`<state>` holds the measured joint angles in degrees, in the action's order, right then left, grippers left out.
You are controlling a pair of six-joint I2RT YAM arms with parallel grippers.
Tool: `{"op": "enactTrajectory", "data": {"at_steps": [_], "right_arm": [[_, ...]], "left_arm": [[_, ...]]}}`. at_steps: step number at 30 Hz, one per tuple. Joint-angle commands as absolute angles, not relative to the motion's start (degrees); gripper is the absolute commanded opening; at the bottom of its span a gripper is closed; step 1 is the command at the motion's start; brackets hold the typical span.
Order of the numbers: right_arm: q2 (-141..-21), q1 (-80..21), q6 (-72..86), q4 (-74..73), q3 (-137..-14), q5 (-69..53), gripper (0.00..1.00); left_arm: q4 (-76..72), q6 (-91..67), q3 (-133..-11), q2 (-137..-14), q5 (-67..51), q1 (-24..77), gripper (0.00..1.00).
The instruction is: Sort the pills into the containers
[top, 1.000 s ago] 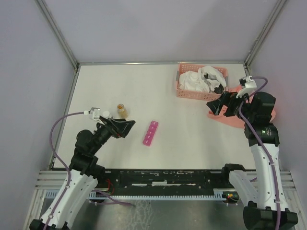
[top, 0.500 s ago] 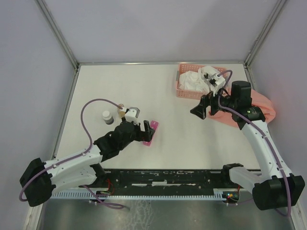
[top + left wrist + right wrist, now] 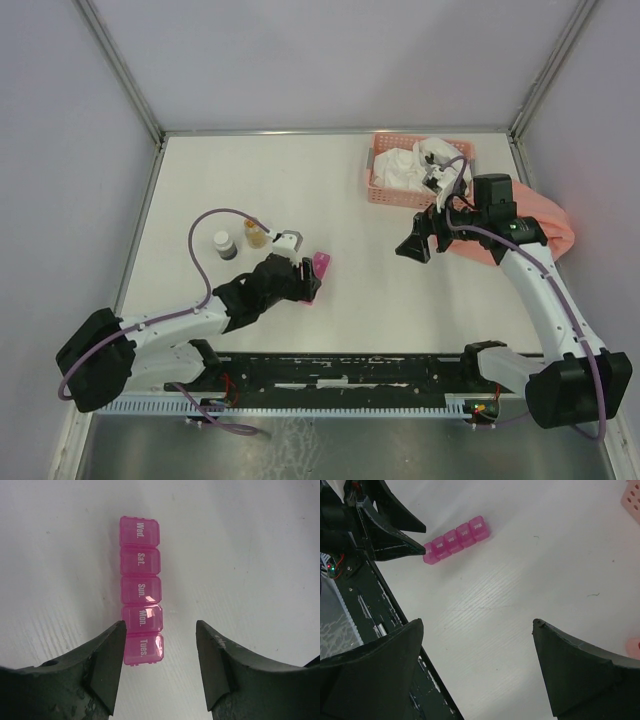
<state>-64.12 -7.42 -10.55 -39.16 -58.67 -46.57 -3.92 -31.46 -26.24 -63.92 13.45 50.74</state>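
Note:
The containers (image 3: 141, 591) are one magenta-pink strip of lidded compartments marked with day names, lying flat on the white table. My left gripper (image 3: 160, 623) hovers open over its "Tues." end. That end sits just inside the left finger, and the right finger stands well apart from it. From above, the left gripper (image 3: 308, 283) covers the near end of the containers (image 3: 321, 262). My right gripper (image 3: 410, 250) hangs open over bare table, nothing between its fingers (image 3: 395, 655). The right wrist view shows the containers (image 3: 456, 540) far off. No pills are in view.
A small amber bottle (image 3: 256, 234) and a white-capped vial (image 3: 222, 244) stand left of the strip. A salmon lattice basket (image 3: 385, 190) holding white bags sits at the back right. A salmon cloth (image 3: 560, 225) lies under the right arm.
My left arm swung from beside the bottle to over the pink strip, and its jaws have narrowed. The right arm reached in toward the table's middle and came down a little.

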Motion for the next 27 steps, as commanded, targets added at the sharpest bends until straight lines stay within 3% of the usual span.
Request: {"op": "enactTrajectory", "data": {"at_steps": [1, 3, 8, 12, 18, 27], "right_arm": [[-64.44, -8.32, -12.87, -40.60, -61.39, -48.71, 0.99], [-64.53, -8.59, -13.15, -40.75, -61.43, -48.48, 0.99], [-64.98, -9.02, -13.68, -41.50, -61.75, -47.82, 0.99], [-65.26, -9.39, -13.71, -41.79, -61.85, -47.72, 0.99], [-65.41, -9.49, -13.71, -41.90, -61.71, -48.03, 0.99], [-65.99, -10.03, -13.14, -41.31, -61.32, -48.62, 0.99]], "left_arm": [[-4.64, -34.35, -25.24, -63.92, 13.94, 49.07, 0.61], [-3.46, -35.41, -25.01, -63.95, 13.87, 47.27, 0.59], [-2.64, -36.41, -23.74, -63.05, 11.18, 42.82, 0.30], [-2.47, -36.89, -23.12, -63.80, 10.10, 42.13, 0.18], [-2.63, -37.58, -23.41, -68.66, 8.50, 42.13, 0.07], [-11.57, -40.26, -22.17, -71.83, -1.32, 43.62, 0.04]]}}
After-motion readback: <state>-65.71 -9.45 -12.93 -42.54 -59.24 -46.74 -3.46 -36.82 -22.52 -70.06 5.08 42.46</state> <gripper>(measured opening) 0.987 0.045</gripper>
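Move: The pink pill organizer lies under the open left hand, its middle about 3 cm ahead, straight in line sideways and some 7 cm below. From the left hand, the orange pill bottle stands about 13 cm ahead and 13 cm left, and the white bottle about 11 cm ahead and 20 cm left, both a few centimetres lower. From the right hand, the organizer is some 19 cm left, level with it fore and aft and 21 cm below. The pink organizer's near end, by Mon. and Tues., is met on its left side by the left hand's shut fingertips. The hand first swings about 4 cm left while the fingers close on nothing, then sinks, some 6 cm down in all, tipping about 10 degrees steeper. At the bottom it edges a centimetre back to the right, pushing against that side. ##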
